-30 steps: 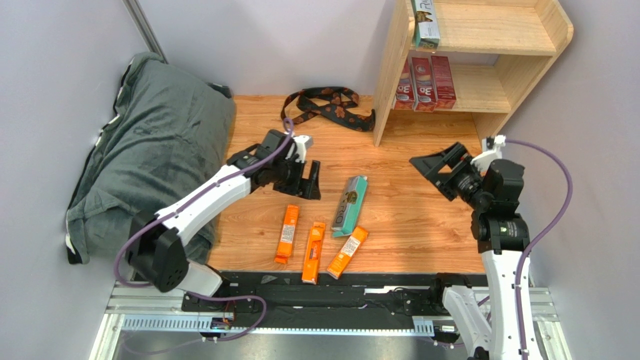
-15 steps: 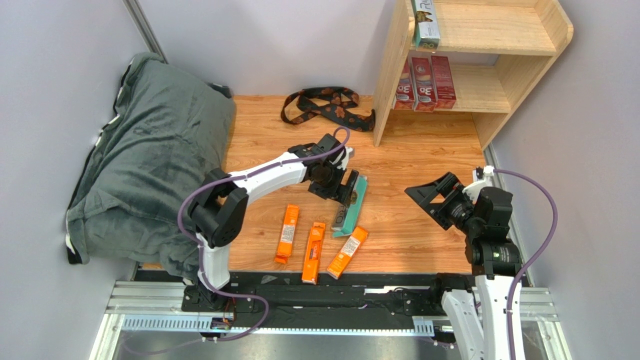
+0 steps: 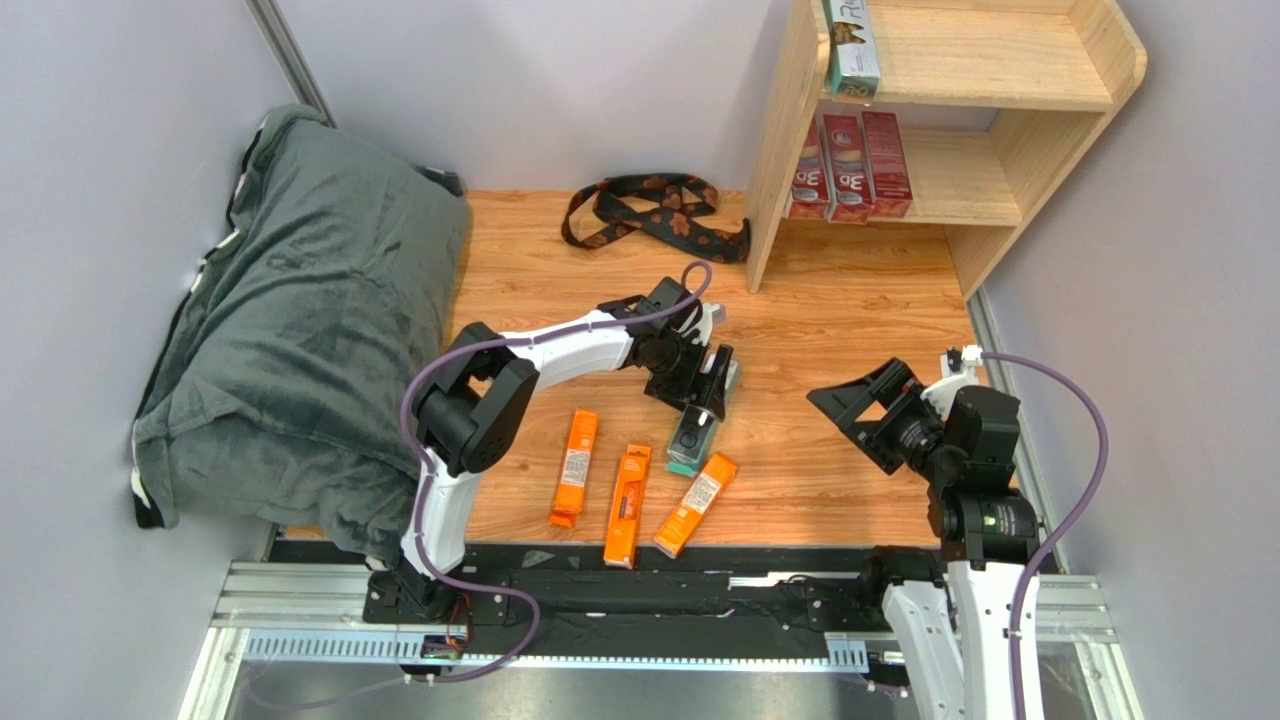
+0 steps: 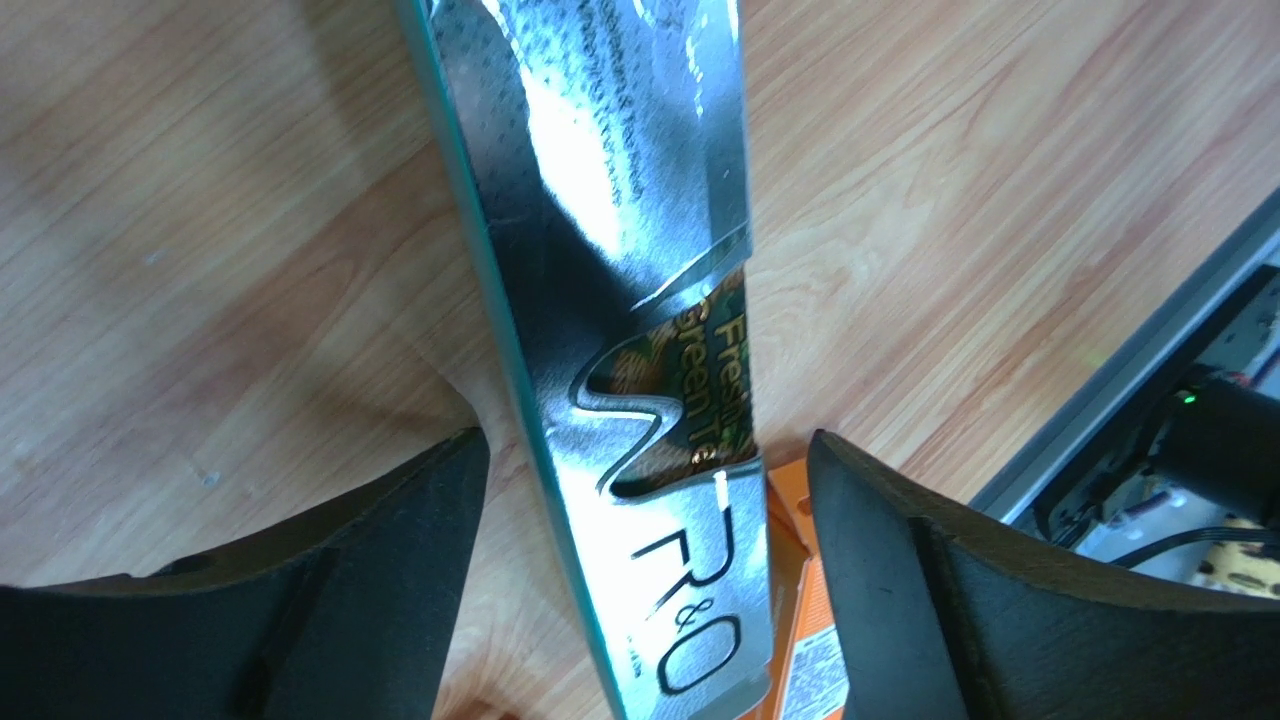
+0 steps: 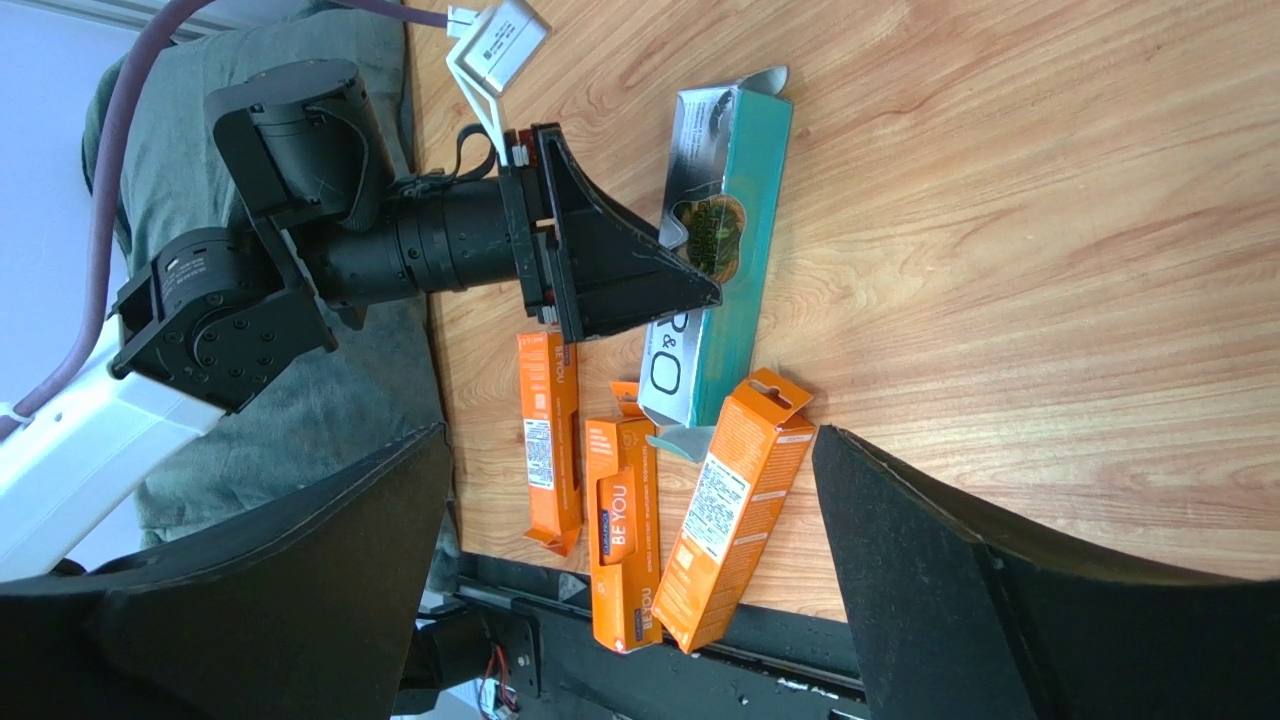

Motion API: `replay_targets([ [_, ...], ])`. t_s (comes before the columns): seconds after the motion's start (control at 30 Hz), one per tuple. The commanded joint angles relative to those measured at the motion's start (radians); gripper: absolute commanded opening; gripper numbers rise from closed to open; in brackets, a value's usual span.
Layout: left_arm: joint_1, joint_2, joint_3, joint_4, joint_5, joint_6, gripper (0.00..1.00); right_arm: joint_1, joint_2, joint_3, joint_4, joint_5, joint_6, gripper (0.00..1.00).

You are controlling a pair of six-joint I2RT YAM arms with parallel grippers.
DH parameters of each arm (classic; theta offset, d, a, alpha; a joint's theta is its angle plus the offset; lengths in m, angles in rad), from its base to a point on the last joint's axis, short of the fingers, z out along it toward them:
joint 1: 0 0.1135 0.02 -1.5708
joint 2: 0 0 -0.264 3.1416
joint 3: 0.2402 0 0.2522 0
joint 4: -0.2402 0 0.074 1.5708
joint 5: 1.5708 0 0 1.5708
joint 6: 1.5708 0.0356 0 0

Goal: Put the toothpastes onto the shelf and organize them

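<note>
A teal toothpaste box (image 3: 691,446) lies on the wooden table, near three orange toothpaste boxes (image 3: 574,467) (image 3: 628,504) (image 3: 694,504). My left gripper (image 3: 700,393) is down over the teal box (image 4: 631,225). Its jaws straddle the box, open, with a gap showing on each side. My right gripper (image 3: 857,399) hovers open to the right, holding nothing. Its wrist view looks at the teal box (image 5: 721,195) and the orange boxes (image 5: 729,510). On the shelf (image 3: 781,150), three dark red boxes (image 3: 849,165) stand on the lower tier. A silver-white box (image 3: 851,45) stands on top.
A black-and-brown strap (image 3: 654,210) lies at the back of the table, left of the shelf. A large grey cushion (image 3: 301,300) fills the left side. The black rail (image 3: 676,578) with the arm bases runs along the near edge.
My left arm swung right and came down over the teal box, its jaws narrowing a little. My right arm drew back toward the near edge, still open.
</note>
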Motion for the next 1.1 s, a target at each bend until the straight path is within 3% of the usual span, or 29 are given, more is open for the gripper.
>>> replay_targets([
  [0.0,-0.001,0.037,0.02,0.064,0.036,-0.02,0.84,0.003,-0.015,0.003,0.0,-0.013,-0.008,0.95],
  [0.27,-0.027,0.046,0.077,-0.04,-0.083,0.023,0.86,0.002,-0.024,-0.016,0.005,-0.022,0.0,0.95],
  [0.53,-0.085,0.109,0.156,-0.137,-0.304,0.045,0.85,0.003,-0.036,-0.02,-0.003,-0.021,0.005,0.95],
  [0.77,-0.128,0.155,0.215,-0.218,-0.49,0.048,0.7,0.003,-0.041,-0.024,-0.018,-0.019,0.003,0.95],
  [0.9,-0.144,0.173,0.248,-0.27,-0.603,0.054,0.66,0.003,-0.044,-0.027,-0.024,-0.016,0.001,0.95],
  [1.07,-0.141,0.101,0.222,-0.26,-0.627,0.045,0.62,0.002,-0.042,-0.015,-0.03,-0.01,-0.005,0.95],
])
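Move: The teal toothpaste lies between and just below the left hand's open fingers, its middle about 2 cm ahead and 2 cm down. Of the orange toothpastes, all about 3 cm below this hand, the right one is some 11 cm back and straight in line, and the middle one 12 cm back and 10 cm left. From the right hand, the teal toothpaste lies roughly 9 cm ahead, 15 cm left and 18 cm down. Forward by about 3 cm and down some 2 cm, the left hand works along the teal toothpaste from its nearer half to its cut-out window, after a small shift to the right. The wrist swings the slanting fingers nearly upright by roughly 25 degrees, while they close partway until both pads meet the box's long sides. ##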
